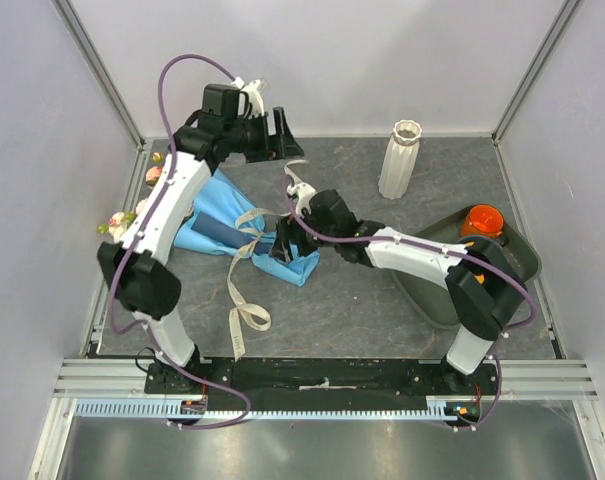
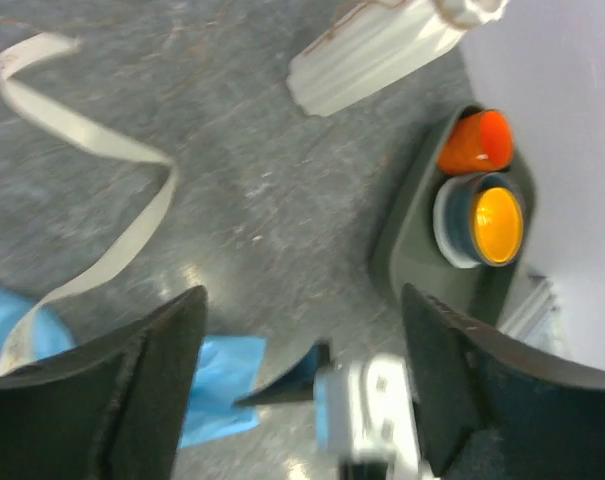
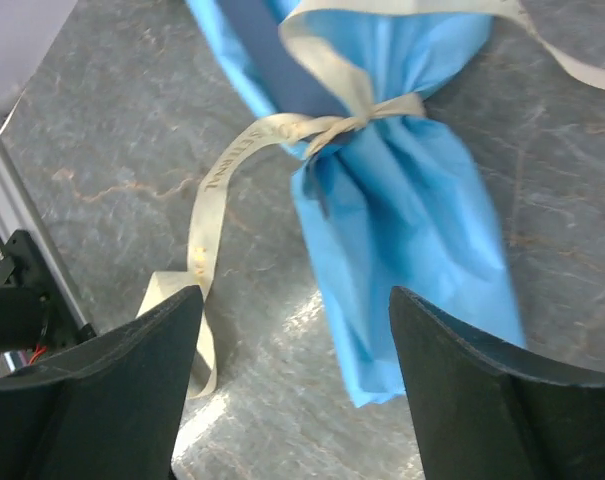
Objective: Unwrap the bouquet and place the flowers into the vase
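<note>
The bouquet (image 1: 217,215) lies at the left of the table in blue paper (image 3: 402,200), its cream ribbon (image 3: 332,125) still knotted around the narrow end. One of the ribbon's loose tails (image 1: 244,300) trails toward the front, the other toward the back. A few pink and cream flowers (image 1: 122,218) peek out beside my left arm, which hides the others. The white ribbed vase (image 1: 402,160) stands upright at the back. My left gripper (image 1: 287,138) hangs open and empty above the table, behind the bouquet. My right gripper (image 1: 285,247) is open just over the paper's tail end, holding nothing.
A dark grey tray (image 1: 432,290) sits at the right with an orange cup (image 1: 482,218) in it. The left wrist view also shows a small bowl (image 2: 487,220) with a yellow inside in the tray. White walls close in the back and sides.
</note>
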Controlling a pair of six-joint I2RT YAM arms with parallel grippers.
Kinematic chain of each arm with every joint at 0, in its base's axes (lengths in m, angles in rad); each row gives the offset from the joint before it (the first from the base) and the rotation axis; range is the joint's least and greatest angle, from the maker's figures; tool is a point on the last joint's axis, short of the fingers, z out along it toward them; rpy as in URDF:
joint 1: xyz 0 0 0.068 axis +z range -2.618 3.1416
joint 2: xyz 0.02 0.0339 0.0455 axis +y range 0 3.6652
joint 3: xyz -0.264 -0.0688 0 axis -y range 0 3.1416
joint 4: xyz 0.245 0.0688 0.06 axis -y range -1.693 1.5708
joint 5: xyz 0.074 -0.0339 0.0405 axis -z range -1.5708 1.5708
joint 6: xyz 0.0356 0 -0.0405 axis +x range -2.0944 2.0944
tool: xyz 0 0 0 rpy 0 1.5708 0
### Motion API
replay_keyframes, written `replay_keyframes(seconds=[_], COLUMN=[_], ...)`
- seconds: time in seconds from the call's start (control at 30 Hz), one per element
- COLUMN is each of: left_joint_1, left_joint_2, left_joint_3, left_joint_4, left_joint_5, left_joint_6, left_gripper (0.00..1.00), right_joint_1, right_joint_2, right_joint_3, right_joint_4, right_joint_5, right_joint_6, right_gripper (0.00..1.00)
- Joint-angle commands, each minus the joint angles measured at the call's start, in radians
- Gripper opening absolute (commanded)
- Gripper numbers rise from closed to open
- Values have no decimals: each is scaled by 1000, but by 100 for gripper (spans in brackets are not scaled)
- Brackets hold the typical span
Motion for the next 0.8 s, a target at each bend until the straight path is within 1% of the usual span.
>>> replay_keyframes(seconds=[0.0, 0.03, 0.07, 0.1, 0.13, 0.17, 0.2, 0.23, 0.27, 0.3, 0.33, 0.37, 0.4, 0.47, 0.5, 0.6, 0.67, 0.7, 0.73, 0.77], left_joint_1=[3, 3, 5, 6, 8, 10, 10, 11, 11, 13, 13, 13, 14, 17, 16, 16, 16, 17, 16, 16], left_joint_2=[-247, -342, -391, -439, -546, -592, -646, -692, -774, -807, -830, -871, -885, -912, -928, -927, -900, -878, -825, -797], left_joint_3=[-189, -316, -383, -449, -577, -636, -738, -785, -828, -906, -940, -969, -1025, -1078, -1125, -1199, -1212, -1206, -1198, -1187], left_joint_4=[14, 37, 57, 105, 129, 151, 177, 191, 202, 220, 226, 226, 229, 254, 271, 358, 407, 415, 419, 424], left_joint_5=[-221, -255, -284, -333, -347, -356, -381, -390, -392, -386, -378, -372, -380, -380, -352, -311, -304, -303, -301, -297], left_joint_6=[98, 98, 98, 95, 91, 85, 81, 78, 74, 69, 63, 43, 26, -35, -49, -106, -127, -132, -133, -135], left_gripper=[77, 72, 62, 58, 57, 54, 53, 51, 47, 45, 42, 32, 28, 24, 24, 25, 26, 26, 26, 26], right_joint_1=[-44, -50, -56, -67, -70, -70, -70, -70, -70, -65, -59, -53, -41, -38, -41, -50, -54, -54, -53, -53], right_joint_2=[41, 73, 92, 113, 161, 187, 239, 267, 294, 348, 373, 396, 434, 460, 477, 511, 529, 526, 513, 497], right_joint_3=[127, 150, 199, 223, 253, 311, 340, 368, 424, 453, 480, 527, 549, 590, 596, 615, 641, 636, 621, 568], right_joint_4=[-54, -54, -54, -79, -83, -96, -100, -100, -99, -96, -96, -96, -99, -103, -105, -116, -168, -180, -180, -166], right_joint_5=[-22, -30, -39, -68, -86, -97, -109, -144, -164, -187, -209, -214, -218, -217, -200, -148, -146, -140, -135, -120], right_joint_6=[8, 12, 17, 26, 29, 31, 38, 60, 74, 87, 106, 109, 109, 117, 118, 114, 109, 97, 94, 91], right_gripper=[77, 75, 73, 64, 59, 50, 45, 40, 29, 23, 18, 14, 11, 10, 10, 8, 3, 2, 1, 1])
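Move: The knot left in the ribbon round the blue paper lies about 7 cm ahead of the right hand, 10 cm to its left and 9 cm below. The wrap's gathered tail is almost straight under the right hand, 11 cm down, and the ribbon's curled near end lies some 13 cm back and 11 cm left. From the high left hand the knot is about 9 cm back, 11 cm left and 26 cm below; the ribbon's far end lies 10 cm ahead of it, 29 cm down. Both hands converge on the ribbon knot. The right, fingers wide, goes left and forward about 10 cm, sinks some 5 cm late on and tips further down while its fingers shut just above the knot; a grip can't be made out. The left sweeps back about 17 cm and left, then mostly straight down, some 14 cm in all, turning nearly 20 degrees counter-clockwise and narrowing its fingers to a small gap, empty, short of the knot. ##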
